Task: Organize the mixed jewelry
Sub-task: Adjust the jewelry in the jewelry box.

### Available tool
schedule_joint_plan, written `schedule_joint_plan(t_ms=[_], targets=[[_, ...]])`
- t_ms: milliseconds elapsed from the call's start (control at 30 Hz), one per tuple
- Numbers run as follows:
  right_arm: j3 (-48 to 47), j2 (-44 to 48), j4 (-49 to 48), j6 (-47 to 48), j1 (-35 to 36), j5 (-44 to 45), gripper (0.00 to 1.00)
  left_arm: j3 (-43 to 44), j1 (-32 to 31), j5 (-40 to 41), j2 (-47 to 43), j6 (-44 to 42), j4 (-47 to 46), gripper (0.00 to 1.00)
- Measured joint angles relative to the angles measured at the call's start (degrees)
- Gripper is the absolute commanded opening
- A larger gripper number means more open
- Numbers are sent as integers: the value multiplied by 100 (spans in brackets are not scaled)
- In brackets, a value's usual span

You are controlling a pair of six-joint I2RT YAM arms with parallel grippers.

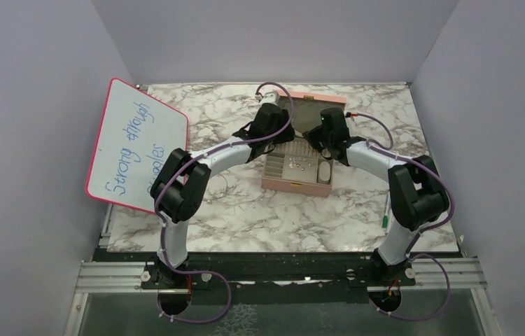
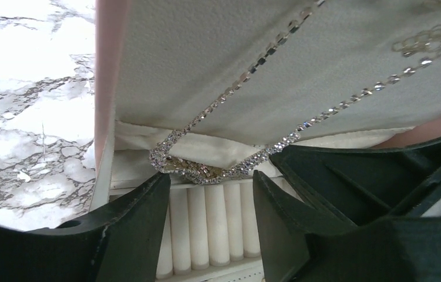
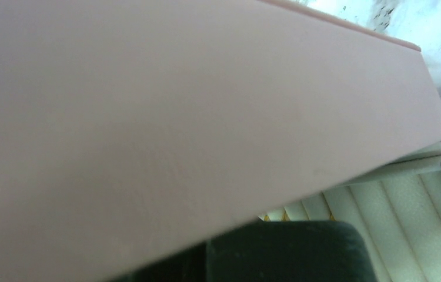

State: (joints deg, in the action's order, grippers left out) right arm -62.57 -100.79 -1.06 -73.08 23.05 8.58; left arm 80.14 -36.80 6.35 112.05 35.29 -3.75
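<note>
The pink jewelry box point(image 1: 296, 185) stands open mid-table with its lid point(image 1: 309, 112) raised at the back. Several tiny gold and silver pieces point(image 1: 300, 164) lie in its tray. My left gripper point(image 1: 277, 136) hovers over the box's rear left, open point(image 2: 211, 175), with nothing between its fingers. A sparkling silver chain point(image 2: 197, 170) hangs from the lid's grey lining just beyond the fingertips, above the white ring rolls point(image 2: 206, 223). My right gripper point(image 1: 323, 143) is at the lid's right side. Its view is filled by the pink lid point(image 3: 177, 100), with a dark finger point(image 3: 289, 252) below; its jaws are hidden.
A whiteboard point(image 1: 137, 143) with a red rim leans at the left. A green-and-white marker pen point(image 1: 386, 213) lies by the right arm. Grey walls close in the marble table point(image 1: 274, 217) on three sides.
</note>
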Motion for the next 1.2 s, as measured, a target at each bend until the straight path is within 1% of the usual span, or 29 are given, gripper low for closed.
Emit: schedule_joint_plan(t_ms=[67,167,233,500,633,1200], targets=[[24,0,-57,37,-20,-55,1,0,-4,20,37,-13,-11,42],[44,2,-98,87,-26,-79,1,2,-9,28,68,-37,-44,27],[50,4,-109,114,-26,-79,1,2,-9,31,68,-44,-59,19],[50,9,-111,160,-26,-83,1,2,-9,31,68,-35,-79,5],[50,9,-114,162,-26,-85,1,85,-9,28,68,-9,37,0],[107,24,-199,168,-26,-101,1,409,50,-227,-286,116,109,0]])
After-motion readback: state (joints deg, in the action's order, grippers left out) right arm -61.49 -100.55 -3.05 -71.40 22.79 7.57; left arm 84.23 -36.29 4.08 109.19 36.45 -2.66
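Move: The lower loop of the rhinestone necklace hangs right at the left hand's open fingertips, about 1 cm ahead and 1 cm below. Its strands slant up over the lid lining, whose middle is about 7 cm ahead, 4 cm right and 3 cm above. The ring rolls sit some 3 cm back, 1 cm right and 2 cm lower; the right gripper's tips are 4 cm right and 1 cm ahead. From the right hand the loop lies some 4 cm left, level ahead/back, 1 cm below. Shut the left gripper where it is, pinching the necklace's lower loop between the fingertips, then lift it nearly straight up about 6 cm out of the gap between the lid and the ring rolls, letting the wrist tilt only some 5 degrees. Keep the right gripper shut and still at the lid's hinge seam. ##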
